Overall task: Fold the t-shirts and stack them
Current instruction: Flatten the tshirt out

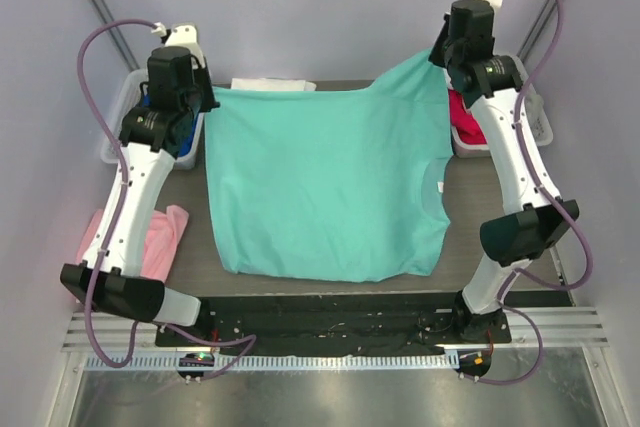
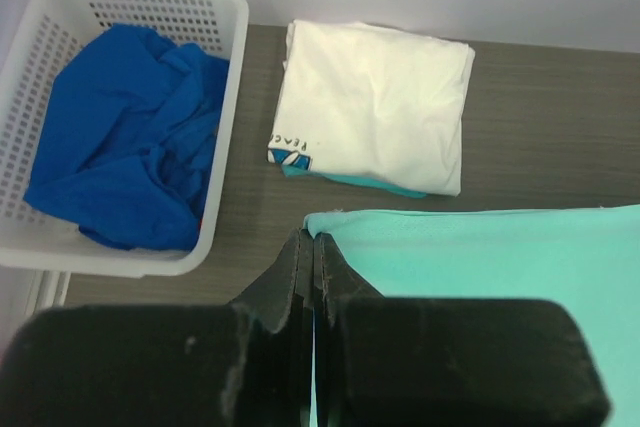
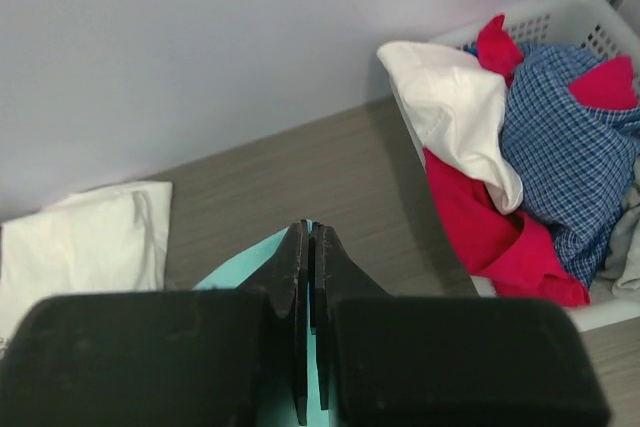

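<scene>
A mint-green t-shirt (image 1: 320,187) hangs stretched between both arms, its near part lying on the table. My left gripper (image 1: 207,97) is shut on the shirt's far left corner (image 2: 330,222). My right gripper (image 1: 447,65) is shut on its far right corner, higher up; only a sliver of mint fabric (image 3: 235,272) shows beside those jaws. A folded white t-shirt (image 2: 375,117) lies at the table's back edge on top of a folded teal one (image 2: 350,180). In the top view most of that white shirt (image 1: 272,85) is hidden behind the lifted green cloth.
A white lattice basket (image 2: 230,127) at the far left holds a crumpled royal blue t-shirt (image 2: 130,137). The right basket (image 3: 560,12) holds red (image 3: 480,227), white (image 3: 460,107) and blue checked (image 3: 570,147) garments. A pink cloth (image 1: 160,237) lies at the table's left edge.
</scene>
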Controlling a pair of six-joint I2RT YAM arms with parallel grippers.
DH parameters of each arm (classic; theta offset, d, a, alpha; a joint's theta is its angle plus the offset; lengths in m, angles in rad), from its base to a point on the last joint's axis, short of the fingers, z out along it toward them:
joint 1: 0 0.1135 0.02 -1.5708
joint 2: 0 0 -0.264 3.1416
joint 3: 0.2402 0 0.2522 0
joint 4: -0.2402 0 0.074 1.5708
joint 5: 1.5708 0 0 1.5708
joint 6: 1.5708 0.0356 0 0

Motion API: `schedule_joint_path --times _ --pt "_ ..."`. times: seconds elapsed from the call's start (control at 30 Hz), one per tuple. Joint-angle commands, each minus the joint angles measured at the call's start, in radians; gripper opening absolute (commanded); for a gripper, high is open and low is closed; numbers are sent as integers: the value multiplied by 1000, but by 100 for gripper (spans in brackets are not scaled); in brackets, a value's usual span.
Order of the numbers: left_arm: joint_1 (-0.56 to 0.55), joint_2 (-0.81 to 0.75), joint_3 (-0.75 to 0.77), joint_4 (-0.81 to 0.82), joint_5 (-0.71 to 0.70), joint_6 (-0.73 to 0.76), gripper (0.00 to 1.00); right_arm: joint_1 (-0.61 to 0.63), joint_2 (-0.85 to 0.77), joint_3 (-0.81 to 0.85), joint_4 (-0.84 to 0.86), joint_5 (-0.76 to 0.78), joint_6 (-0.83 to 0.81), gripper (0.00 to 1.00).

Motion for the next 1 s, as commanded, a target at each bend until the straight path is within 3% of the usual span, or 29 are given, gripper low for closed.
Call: schedule_joint_path --times 0.0,0.1,0.2,0.43,0.57,0.67,0.8,0.97 --pt "12 -26 211 65 23 31 0 -8 -94 186 19 -10 -23 1" --pt "12 -55 231 44 32 17 0 -9 -154 157 8 -36 -18 1" --pt "12 -130 153 39 36 0 0 -8 -250 68 8 -55 -15 1" --pt "12 -395 -236 -10 72 -124 0 -9 -491 -270 -41 -154 17 1" --pt "12 -585 -354 -104 125 -195 0 -9 -608 -389 -110 -233 49 1" --pt "12 -669 -313 -215 133 -213 0 -8 -658 -336 -197 -254 42 1" --pt "12 -668 -92 -369 151 -239 0 -8 -620 -53 -352 -258 29 1" --pt "12 -606 73 -328 155 -265 0 -6 -566 106 -343 -218 68 1"
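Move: The turquoise t-shirt, held by a corner in each hand, has its middle about 16 cm back, 27 right and 17 below the left hand; from the right hand that is roughly 25 back, 24 left and 20 below. Ahead of the left hand some 23 cm and 5 right lies the folded stack; the blue-filled basket is 17 ahead, 28 left; the pink cloth 31 back, 29 left. The right basket sits about 13 cm ahead and 32 right of the right hand. The t-shirt is swung back by its two pinched corners, both hands drawing towards the bases by about 22 cm, away from the folded stack. On the way both rise some 10 cm, dip, then climb again; the left rolls its left side down, the right turns slightly counter-clockwise, and both grippers stay shut on the cloth. ##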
